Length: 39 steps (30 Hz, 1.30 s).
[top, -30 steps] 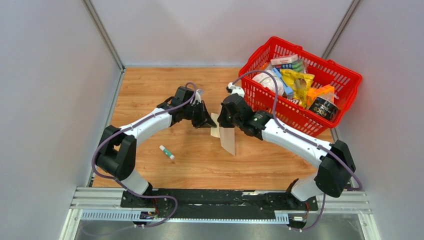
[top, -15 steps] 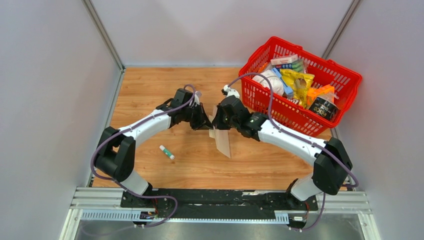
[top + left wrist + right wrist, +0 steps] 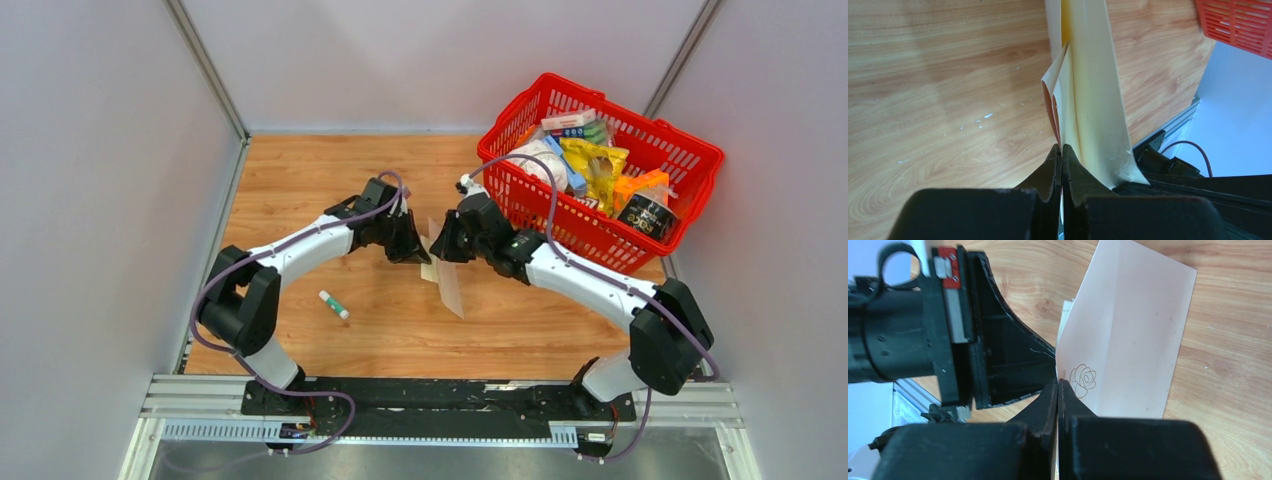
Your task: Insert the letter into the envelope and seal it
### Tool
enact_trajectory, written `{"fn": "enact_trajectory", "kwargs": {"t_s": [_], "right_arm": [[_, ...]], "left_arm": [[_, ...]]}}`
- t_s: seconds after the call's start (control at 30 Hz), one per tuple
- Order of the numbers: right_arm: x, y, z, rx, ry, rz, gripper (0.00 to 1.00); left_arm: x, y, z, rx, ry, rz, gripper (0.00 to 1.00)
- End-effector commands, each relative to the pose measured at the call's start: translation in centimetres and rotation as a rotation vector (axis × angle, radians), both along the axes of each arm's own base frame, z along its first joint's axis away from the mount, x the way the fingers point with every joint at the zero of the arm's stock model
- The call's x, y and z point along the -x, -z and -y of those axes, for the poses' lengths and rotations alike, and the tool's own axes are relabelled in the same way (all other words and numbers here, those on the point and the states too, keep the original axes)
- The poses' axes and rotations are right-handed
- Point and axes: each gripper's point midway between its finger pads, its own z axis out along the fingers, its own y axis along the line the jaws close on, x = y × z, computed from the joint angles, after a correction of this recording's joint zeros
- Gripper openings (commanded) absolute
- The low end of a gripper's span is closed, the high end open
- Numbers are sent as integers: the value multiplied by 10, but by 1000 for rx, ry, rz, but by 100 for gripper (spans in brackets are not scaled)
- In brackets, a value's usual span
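Note:
My left gripper [image 3: 411,246] is shut on the bottom edge of the envelope [image 3: 1093,100], a pale cream-yellow paper standing edge-on above the table. In the left wrist view its layers gape slightly just above the fingertips [image 3: 1054,159]. My right gripper [image 3: 442,247] is shut on a corner of the letter [image 3: 1133,335], a pinkish-beige sheet with a small rose drawing. From above, the letter [image 3: 452,288] hangs below the two grippers, which nearly touch, with the envelope [image 3: 430,266] between them. The left gripper's black body [image 3: 998,355] fills the left of the right wrist view.
A red basket [image 3: 668,140] full of packaged goods stands at the back right, close behind the right arm. A white glue stick with a green label [image 3: 334,305] lies on the wooden table [image 3: 300,170] at the front left. Grey walls enclose the table.
Both grippers have stayed close together over the middle of the table. The letter still hangs from the right gripper. Both stay shut on their papers.

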Motion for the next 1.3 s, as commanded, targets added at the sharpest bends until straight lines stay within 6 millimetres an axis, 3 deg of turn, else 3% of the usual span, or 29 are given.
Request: {"fn": "enact_trajectory", "kwargs": {"t_s": [0.0, 0.2, 0.4, 0.63, 1.0, 1.27], "right_arm": [[-6, -38, -6, -112, 1, 60, 0], [-8, -36, -7, -125, -12, 31, 0], [-10, -40, -11, -161, -13, 23, 0], [-15, -48, -10, -169, 8, 30, 0], [-24, -57, -5, -160, 54, 38, 0], [-34, -49, -18, -203, 80, -6, 0]], "left_arm": [[-6, -5, 14, -1, -15, 17, 0], [-10, -15, 28, 46, -4, 44, 0], [-8, -5, 35, 0, 12, 35, 2], [-7, -11, 38, 23, 21, 68, 40], [-3, -48, -6, -40, 7, 226, 62], [2, -56, -60, -146, -59, 266, 63]]}}
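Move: The left hand holds the folded letter at the mouth of the envelope, whose middle lies about 4 cm to that hand's right, 1 cm back and some 2 cm lower. From the left hand, the glue stick lies on the table about 17 cm left, 9 cm back and 11 cm lower; the red basket is some 33 cm right and 18 cm ahead. For the right hand, already pinching the envelope's upper edge, the envelope's middle is about 2 cm right, 2 cm back and 5 cm below. With fingers still shut on the letter, the left hand pushes it right into the envelope by about 3 cm, sinks another centimetre as its fingers spread and let go, then draws up and left about 6 cm each way, its fingertips tilting upward by over 10 degrees. The right hand stays shut on the envelope's edge as a counterhold, nearly still until late, when it lifts about 3 cm in all and eases forward some 2 cm. ##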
